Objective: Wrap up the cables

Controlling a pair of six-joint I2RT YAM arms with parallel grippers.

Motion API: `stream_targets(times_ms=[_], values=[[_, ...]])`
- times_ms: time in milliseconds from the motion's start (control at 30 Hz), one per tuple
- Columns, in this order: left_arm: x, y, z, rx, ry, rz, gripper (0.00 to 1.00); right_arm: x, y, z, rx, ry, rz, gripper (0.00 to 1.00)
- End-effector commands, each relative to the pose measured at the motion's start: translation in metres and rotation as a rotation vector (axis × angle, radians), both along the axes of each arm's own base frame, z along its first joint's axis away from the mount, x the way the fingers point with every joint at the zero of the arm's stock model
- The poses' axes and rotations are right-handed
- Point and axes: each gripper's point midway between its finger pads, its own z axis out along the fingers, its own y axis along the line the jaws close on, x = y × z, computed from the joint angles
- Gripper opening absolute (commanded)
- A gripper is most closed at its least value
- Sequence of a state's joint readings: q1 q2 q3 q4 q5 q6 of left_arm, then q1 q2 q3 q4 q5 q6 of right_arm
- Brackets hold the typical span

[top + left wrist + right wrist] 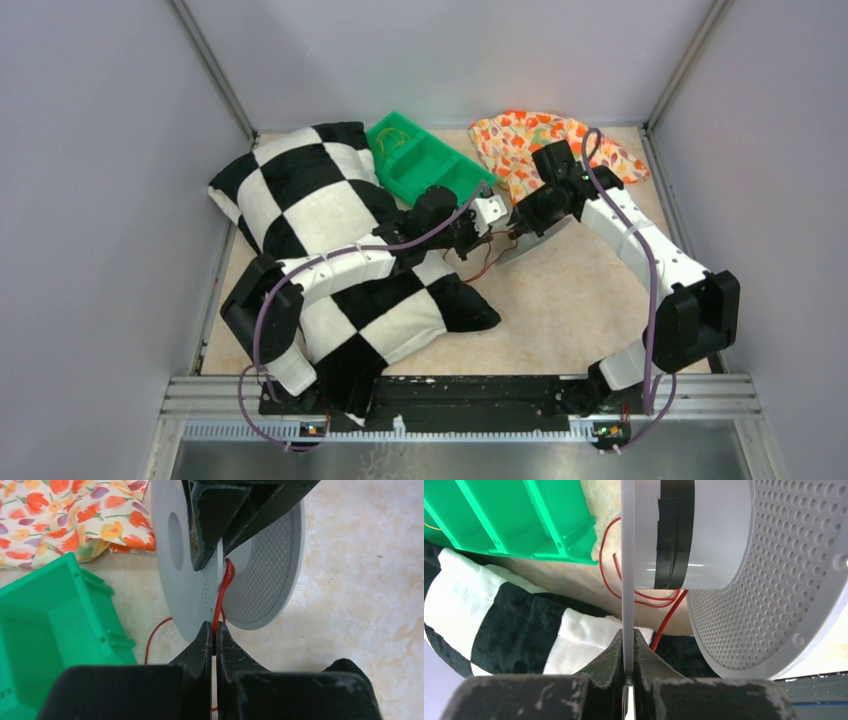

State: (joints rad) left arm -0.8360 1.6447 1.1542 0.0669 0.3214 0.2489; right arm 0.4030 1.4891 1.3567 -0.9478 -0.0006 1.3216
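A thin red cable (226,582) runs from between the two flanges of a grey perforated spool (265,570) down into my left gripper (215,627), which is shut on it. Slack trails on the table (480,270) below the grippers. My right gripper (627,632) is shut on the edge of the spool's thin flange (627,555) and holds the spool above the table. A few red turns (651,597) hang loosely under the hub (719,535), which carries a band of black tape. In the top view the two grippers meet at mid-table, left (497,215) and right (525,222).
A green divided bin (425,160) stands at the back, just left of the grippers. A floral cloth (540,140) lies at the back right. A black-and-white checkered blanket (320,200) covers the left side, under the left arm. Grey walls enclose the table.
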Motion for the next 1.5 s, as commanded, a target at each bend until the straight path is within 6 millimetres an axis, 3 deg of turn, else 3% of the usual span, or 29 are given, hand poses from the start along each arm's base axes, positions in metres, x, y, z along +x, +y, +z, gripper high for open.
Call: stream_targets(times_ms=[0,167,367,667,800,1167,1467], values=[[0.016,0.005,0.034,-0.070,-0.176,0.039,0.00,-0.018,0.005,0.007,0.054,0.057,0.003,0.00],[0.018,0.002,0.022,-0.046,-0.183,0.015,0.00,-0.011,0.011,0.000,0.083,0.070,0.027,0.21],[0.018,0.003,0.015,-0.024,-0.170,0.019,0.00,-0.005,0.011,-0.001,0.075,0.062,0.097,0.31],[0.014,0.002,0.004,-0.017,-0.137,0.007,0.00,0.008,0.008,0.032,0.076,-0.056,0.137,0.49],[0.016,-0.001,0.005,-0.030,-0.133,0.011,0.00,0.013,0.007,0.041,0.074,-0.107,0.136,0.50],[0.017,-0.002,0.005,-0.024,-0.131,0.016,0.00,0.030,0.022,0.035,0.104,-0.112,0.239,0.50],[0.013,-0.002,-0.008,-0.015,-0.079,0.011,0.00,0.034,0.022,0.065,0.094,-0.187,0.279,0.50]])
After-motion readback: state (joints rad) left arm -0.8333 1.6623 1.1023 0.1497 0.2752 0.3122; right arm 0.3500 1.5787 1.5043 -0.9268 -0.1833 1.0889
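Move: My right hand pinches the upper rim of the grey spool, whose middle is about 4 cm to its right, 1 cm ahead and 8 cm below. The red cable in my left fingers is roughly 5 cm left and 2 cm back of my right hand. The green bin lies some 14 cm ahead and 16 cm left, the floral cloth 19 cm ahead and 11 cm right. From my left hand, the spool's middle is about 8 cm right, 2 cm ahead and 8 cm below. I open my right fingers about halfway and let go of the spool's rim, dipping about 1 cm back, left and down. Then I rise some 4 cm while reaching about 3 cm forward and slightly left, turning the hand roughly 15 degrees counter-clockwise, fingers open over the rim. My left hand keeps its pinch on the red cable beside the spool, easing only a centimetre or so forward and down. ##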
